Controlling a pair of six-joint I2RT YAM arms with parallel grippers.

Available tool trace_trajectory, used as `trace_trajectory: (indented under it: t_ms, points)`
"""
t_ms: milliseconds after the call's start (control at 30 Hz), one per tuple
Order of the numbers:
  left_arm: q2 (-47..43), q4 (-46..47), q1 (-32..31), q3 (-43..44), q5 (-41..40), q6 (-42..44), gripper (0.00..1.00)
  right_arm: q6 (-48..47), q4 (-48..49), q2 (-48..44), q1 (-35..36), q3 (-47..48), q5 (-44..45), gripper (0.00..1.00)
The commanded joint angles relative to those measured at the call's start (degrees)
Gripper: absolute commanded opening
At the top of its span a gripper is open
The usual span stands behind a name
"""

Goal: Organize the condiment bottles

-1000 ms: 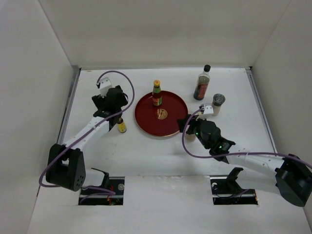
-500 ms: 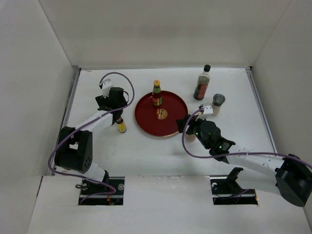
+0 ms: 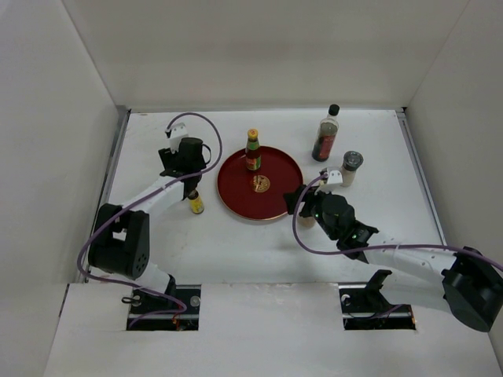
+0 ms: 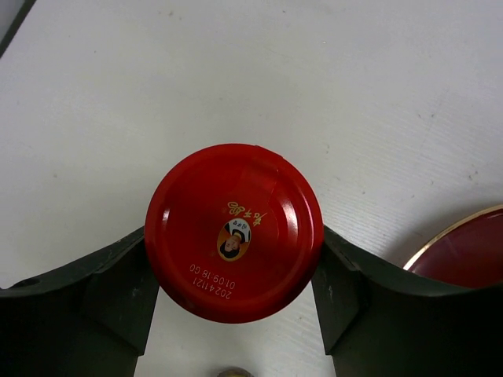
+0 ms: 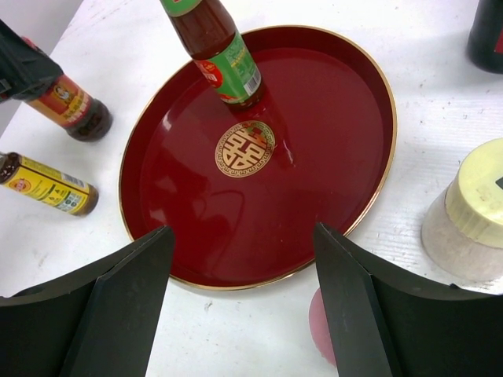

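Observation:
My left gripper [image 4: 234, 236] is closed, its fingers [image 4: 118, 298] on both sides of the red lid of a red-lidded jar [image 4: 234, 232] standing on the table left of the tray; the jar's body shows in the right wrist view [image 5: 69, 104]. My left gripper [image 3: 182, 171] hides the jar from above. The green-labelled bottle [image 3: 253, 151] stands on the round red tray [image 3: 275, 206]. My right gripper [image 5: 242, 228] is open and empty above the tray's near rim [image 5: 259, 281]. A pink-topped shaker [image 5: 324, 330] sits partly under its right finger.
A small yellow-labelled bottle [image 3: 195, 203] stands left of the tray. The tall dark-sauce bottle [image 3: 326, 133] and a grey-topped shaker [image 3: 351, 166] stand at the back right. A pale-topped shaker [image 5: 471, 212] is right of the tray. White walls enclose the table.
My left arm has stretched forward and its gripper has shifted a little down and to the right. The right arm and the bottles have not moved.

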Motion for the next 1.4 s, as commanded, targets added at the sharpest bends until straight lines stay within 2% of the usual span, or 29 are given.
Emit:
trace_trajectory:
  t_ms: [0, 133, 500, 967, 1367]
  points:
    - [-7.1, 9.0, -2.5, 7.0, -4.1, 5.6, 0.33, 0.2, 3.6, 0.4, 0.5, 1.7, -0.9, 0.78]
    - [-7.6, 8.5, -5.6, 12.7, -3.6, 9.9, 0.33, 0.3, 3.6, 0.6, 0.6, 1.7, -0.9, 0.78]
    - [-3.2, 7.3, -16.0, 17.8, -0.9, 10.1, 0.33, 0.4, 3.9, -1.7, 0.3, 0.5, -0.4, 0.77]
    - [1.0, 12.1, -22.4, 11.4, -2.0, 5.9, 0.32, 0.3, 3.5, -1.2, -0.3, 0.7, -0.1, 0.77]
    - [3.7, 18.6, -22.5, 5.0, -0.9, 2.5, 0.32, 0.2, 4.0, -0.6, -0.3, 0.8, 0.0, 0.77]
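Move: The left hand already grips the red-lidded jar, which stands on the table. Its spot in the tray's left part lies about 18 cm to the right, 1 cm back and 7 below; the tray's middle is some 24 right and 3 back. The green-labelled bottle stands roughly 22 right and 3 ahead, the yellow-labelled bottle about 4 right and 12 back. From the right hand, that spot is around 17 cm left and 12 ahead. Keeping its grip just below the red lid, the left hand lifts the jar about 13 cm off the table while already swinging right towards the tray, then lowers it some 12 cm over the tray's left part, for about 18 cm of rightward travel. The hand turns roughly 25 degrees clockwise on the way; the fingers don't loosen. ##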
